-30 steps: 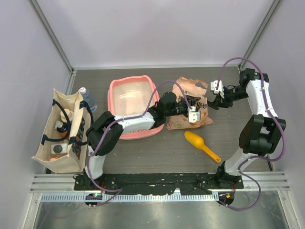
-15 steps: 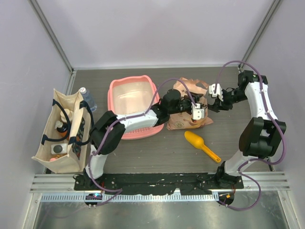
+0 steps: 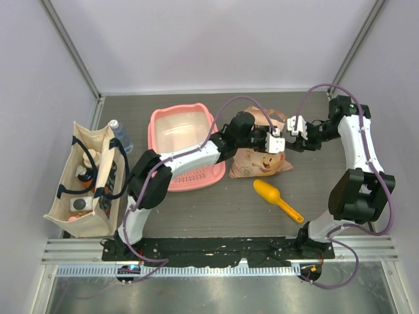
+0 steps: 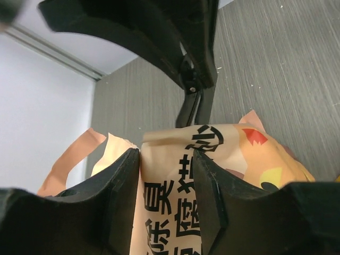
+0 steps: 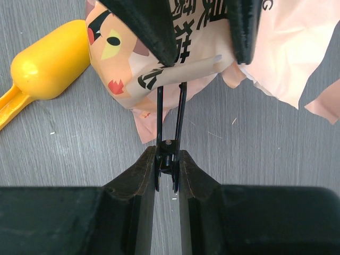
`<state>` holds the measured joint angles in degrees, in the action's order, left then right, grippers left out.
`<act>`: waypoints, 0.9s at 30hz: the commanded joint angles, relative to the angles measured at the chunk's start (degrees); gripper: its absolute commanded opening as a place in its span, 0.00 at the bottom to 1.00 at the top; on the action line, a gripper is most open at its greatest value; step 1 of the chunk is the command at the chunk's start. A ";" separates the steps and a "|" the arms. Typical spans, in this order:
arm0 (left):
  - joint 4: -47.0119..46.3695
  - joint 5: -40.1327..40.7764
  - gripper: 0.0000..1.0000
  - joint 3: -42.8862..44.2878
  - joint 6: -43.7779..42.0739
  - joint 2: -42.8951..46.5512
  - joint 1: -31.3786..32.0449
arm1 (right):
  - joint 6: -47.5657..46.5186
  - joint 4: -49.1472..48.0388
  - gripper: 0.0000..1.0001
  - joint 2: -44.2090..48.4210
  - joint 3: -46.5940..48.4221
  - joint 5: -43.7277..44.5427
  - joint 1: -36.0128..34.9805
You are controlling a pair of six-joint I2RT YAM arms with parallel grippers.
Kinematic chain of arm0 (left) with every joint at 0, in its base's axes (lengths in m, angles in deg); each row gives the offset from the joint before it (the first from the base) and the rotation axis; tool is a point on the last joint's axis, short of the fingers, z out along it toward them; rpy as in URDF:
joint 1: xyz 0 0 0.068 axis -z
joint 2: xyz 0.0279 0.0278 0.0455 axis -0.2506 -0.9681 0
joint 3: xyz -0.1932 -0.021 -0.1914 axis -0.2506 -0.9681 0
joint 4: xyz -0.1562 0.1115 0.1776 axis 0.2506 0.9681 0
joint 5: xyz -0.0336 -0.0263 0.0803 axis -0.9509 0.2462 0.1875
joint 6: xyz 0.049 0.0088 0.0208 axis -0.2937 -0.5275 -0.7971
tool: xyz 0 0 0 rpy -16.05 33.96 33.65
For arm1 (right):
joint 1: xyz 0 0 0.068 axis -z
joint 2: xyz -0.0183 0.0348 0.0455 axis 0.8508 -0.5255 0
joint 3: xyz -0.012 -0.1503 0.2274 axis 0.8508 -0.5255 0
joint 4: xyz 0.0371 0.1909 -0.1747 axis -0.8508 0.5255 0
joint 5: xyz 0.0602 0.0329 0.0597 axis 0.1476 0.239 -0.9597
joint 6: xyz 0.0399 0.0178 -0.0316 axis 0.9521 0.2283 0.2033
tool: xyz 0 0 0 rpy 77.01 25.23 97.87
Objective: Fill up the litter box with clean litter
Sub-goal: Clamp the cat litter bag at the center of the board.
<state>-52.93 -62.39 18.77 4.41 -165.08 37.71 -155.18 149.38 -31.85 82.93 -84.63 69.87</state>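
The pink litter box (image 3: 186, 140) lies at the back left of the table, its floor bare. No clean litter shows; a peach bag (image 3: 262, 160) with a cartoon cat stands right of the box. My left gripper (image 3: 280, 141) is partly open around a fold at the bag's (image 4: 255, 159) top, the printed plastic filling the gap between its fingers (image 4: 166, 159). My right gripper (image 3: 290, 136) faces it, shut on a black spring clip (image 5: 168, 144) whose two thin arms reach the bag (image 5: 122, 69). From the left wrist that clip (image 4: 190, 109) shows just behind the fold.
A yellow scoop (image 3: 277, 198) lies on the table in front of the bag, also in the right wrist view (image 5: 48, 66). A beige tote bag (image 3: 88, 176) with items stands at the far left, a water bottle (image 3: 120, 134) behind it.
My left arm has shifted slightly toward the back right. My right gripper has stayed about where it was. The left jaws are about as open as before.
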 commanded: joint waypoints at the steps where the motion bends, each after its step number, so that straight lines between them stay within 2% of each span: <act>1: 8.95 -5.60 0.50 6.85 7.83 -2.06 -2.30 | -1.65 10.76 0.01 2.63 -0.48 -1.02 -0.67; 3: 17.89 -8.51 0.51 12.79 8.18 -4.16 -3.53 | -1.83 10.85 0.02 2.63 -0.57 -0.93 -0.59; 4: 21.67 -12.44 0.51 15.36 8.10 -5.05 -3.97 | -1.83 10.85 0.01 2.71 -0.75 -0.76 -0.59; 5: 28.49 -14.22 0.51 17.82 8.10 -6.10 -4.32 | -1.83 10.85 0.02 2.54 -0.84 -0.58 -0.59; 6: 31.52 -16.06 0.51 22.28 7.93 -6.98 -4.85 | -1.83 10.85 0.02 2.62 -0.92 -0.58 -0.59; 8: 38.02 -18.62 0.50 25.65 6.70 -9.36 -4.94 | -1.92 10.85 0.01 2.54 -1.19 -0.40 -0.59; 15: 45.60 -21.35 0.43 31.98 5.64 -13.05 -5.03 | -0.69 10.76 0.02 1.92 0.04 -1.99 -0.67; 20: 45.61 -22.49 0.39 31.64 5.37 -13.67 -4.94 | -0.42 10.76 0.01 2.01 -0.22 -1.90 -0.94; 24: 50.08 -23.38 0.24 36.47 4.42 -16.64 -4.94 | 2.73 10.76 0.01 0.61 1.53 -1.46 -0.59; 27: 52.99 -23.90 0.10 39.37 4.05 -17.53 -5.38 | 6.17 10.76 0.01 0.16 7.15 -1.37 1.95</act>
<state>-8.47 -83.04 54.48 9.08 -180.62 32.44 -153.22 150.41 -32.05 83.32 -84.13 69.92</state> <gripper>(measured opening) 0.168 0.242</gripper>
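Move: The folded top of the cat litter bag lies between and just beyond the left fingertips, about 2 cm to the right and 1 cm below. From that hand the black clip is some 6 cm to the right, level ahead; the yellow scoop is about 20 cm back, 3 cm right and 17 cm lower. From the right hand, the fold lies roughly 5 cm left, 1 cm ahead and 3 cm below. Left hand rolls its top forward some 30 degrees, sinks about 2 cm and closes on the bag's fold. ##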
